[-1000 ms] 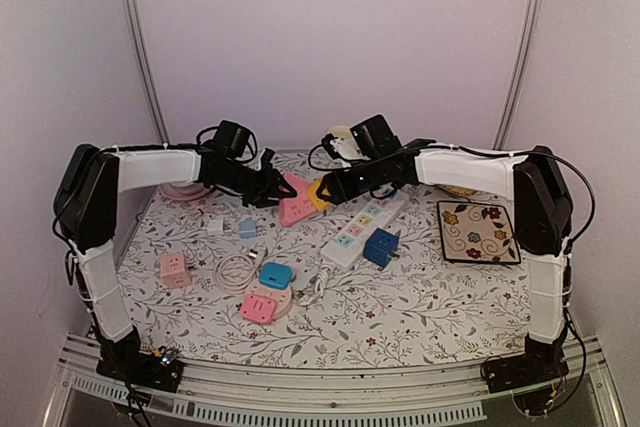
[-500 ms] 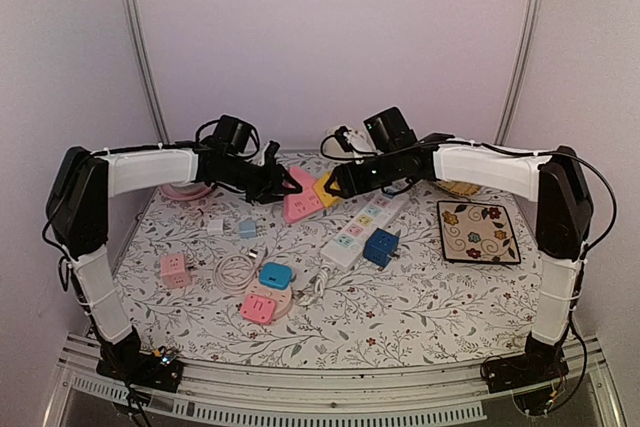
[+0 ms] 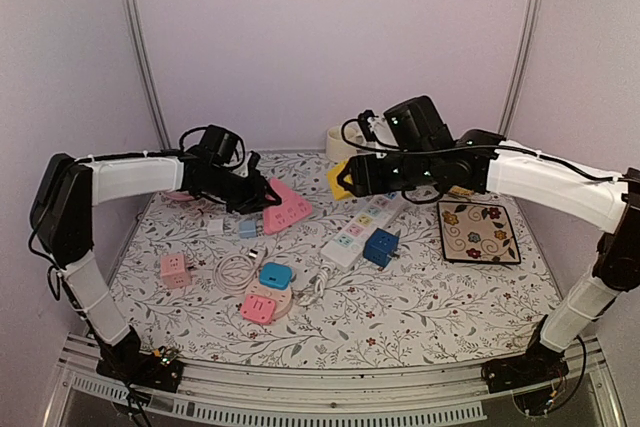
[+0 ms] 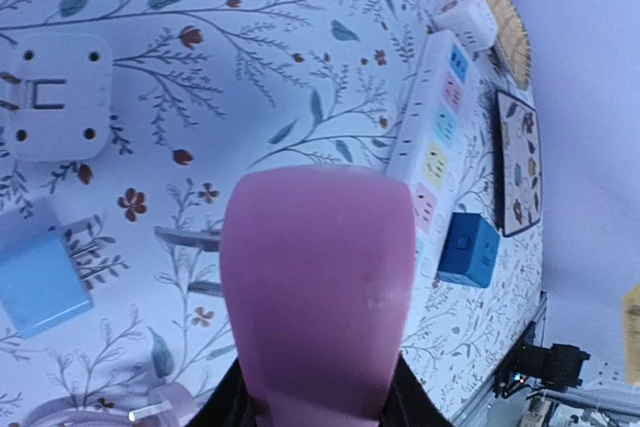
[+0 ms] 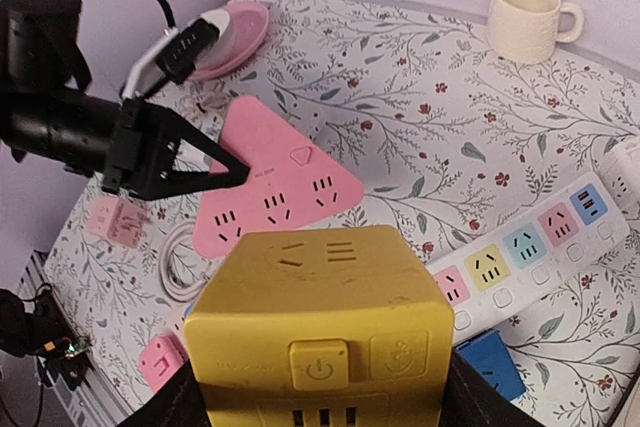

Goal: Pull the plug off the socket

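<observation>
The pink triangular socket [image 3: 285, 210] is lifted off the table, tilted, with my left gripper [image 3: 260, 197] shut on its corner. In the left wrist view the socket [image 4: 318, 287] fills the middle and hides the gripper [image 4: 318, 415] except for dark finger edges. The plug is a yellow cube [image 3: 340, 180] held in the air to the socket's right, a clear gap between them. My right gripper [image 3: 352, 183] is shut on it. In the right wrist view the cube [image 5: 320, 337] sits between the gripper [image 5: 320, 402] jaws, above the pink socket [image 5: 270, 202].
A white power strip [image 3: 368, 222] with coloured outlets and a blue cube [image 3: 381, 246] lie under the right arm. A floral tile [image 3: 477, 231] sits at the right. A pink cube [image 3: 175, 270], a coiled white cable [image 3: 235, 269], small adapters [image 3: 275, 274] and a mug [image 5: 527, 17] stand around.
The yellow cube and the pink socket were joined; now they are apart. The right gripper rose and moved right with the cube, and the left gripper drew the socket slightly left.
</observation>
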Controlling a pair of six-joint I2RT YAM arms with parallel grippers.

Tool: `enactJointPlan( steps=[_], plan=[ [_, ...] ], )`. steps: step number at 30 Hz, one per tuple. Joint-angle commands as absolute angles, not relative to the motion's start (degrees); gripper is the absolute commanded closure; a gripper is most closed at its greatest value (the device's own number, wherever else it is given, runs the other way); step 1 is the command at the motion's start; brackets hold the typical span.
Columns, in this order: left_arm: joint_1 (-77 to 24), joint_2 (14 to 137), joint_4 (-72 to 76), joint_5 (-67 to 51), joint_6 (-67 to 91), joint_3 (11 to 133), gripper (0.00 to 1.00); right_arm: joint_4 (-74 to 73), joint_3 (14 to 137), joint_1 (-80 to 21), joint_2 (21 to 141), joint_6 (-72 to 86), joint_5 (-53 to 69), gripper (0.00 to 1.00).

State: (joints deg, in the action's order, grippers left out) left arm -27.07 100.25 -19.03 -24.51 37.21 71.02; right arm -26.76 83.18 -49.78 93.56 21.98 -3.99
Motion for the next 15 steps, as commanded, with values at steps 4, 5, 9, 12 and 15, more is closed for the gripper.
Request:
enactJointPlan(
  steps=[4, 5, 9, 12, 15],
  plan=[
    [-26.5, 103.3, -13.1, -21.1, 36.8, 71.4, 1.00, -26.2, 79.6, -48.3, 89.4, 26.1, -1.8, 0.97],
    [-26.5, 104.3, -12.9, -21.1, 36.7, 72.6, 1.00, -26.7, 77.9, -48.3, 88.8, 27.0, -1.3, 0.97],
    [-26.3, 109.3, -14.5, -21.1, 35.3, 79.4, 1.00, -25.9, 69.2, -48.3, 85.5, 32.3, 0.5, 0.96],
    [-26.2, 112.0, -15.4, -21.6, 34.6, 82.8, 1.00, -24.5, 63.2, -48.4, 83.0, 36.0, 2.2, 0.97],
    [-26.2, 115.5, -15.7, -22.5, 34.4, 84.6, 1.00, -22.0, 56.9, -48.6, 80.2, 40.7, 3.4, 0.97]
  ],
)
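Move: My right hand already holds the yellow plug, free of the pink socket. The open table I take it to lies about 9 cm back, 9 cm to the right and 21 cm below; beside it, the blue plug is 7 cm right and 2 cm ahead. The middle of the power strip is roughly 8 cm ahead, 4 cm right. From my left hand, still gripping the pink socket, that spot is some 15 cm back and 25 cm right. With the yellow plug kept in its grip, my right hand rises a couple of centimetres, then swoops down to finish about 10 cm lower, also going 5 cm back and 5 cm right towards the open table by the blue plug, its fingers tipping some 15 degrees more downward. Meanwhile my left hand, still holding the pink socket, sinks a little and then carries it about 5 cm forward. ##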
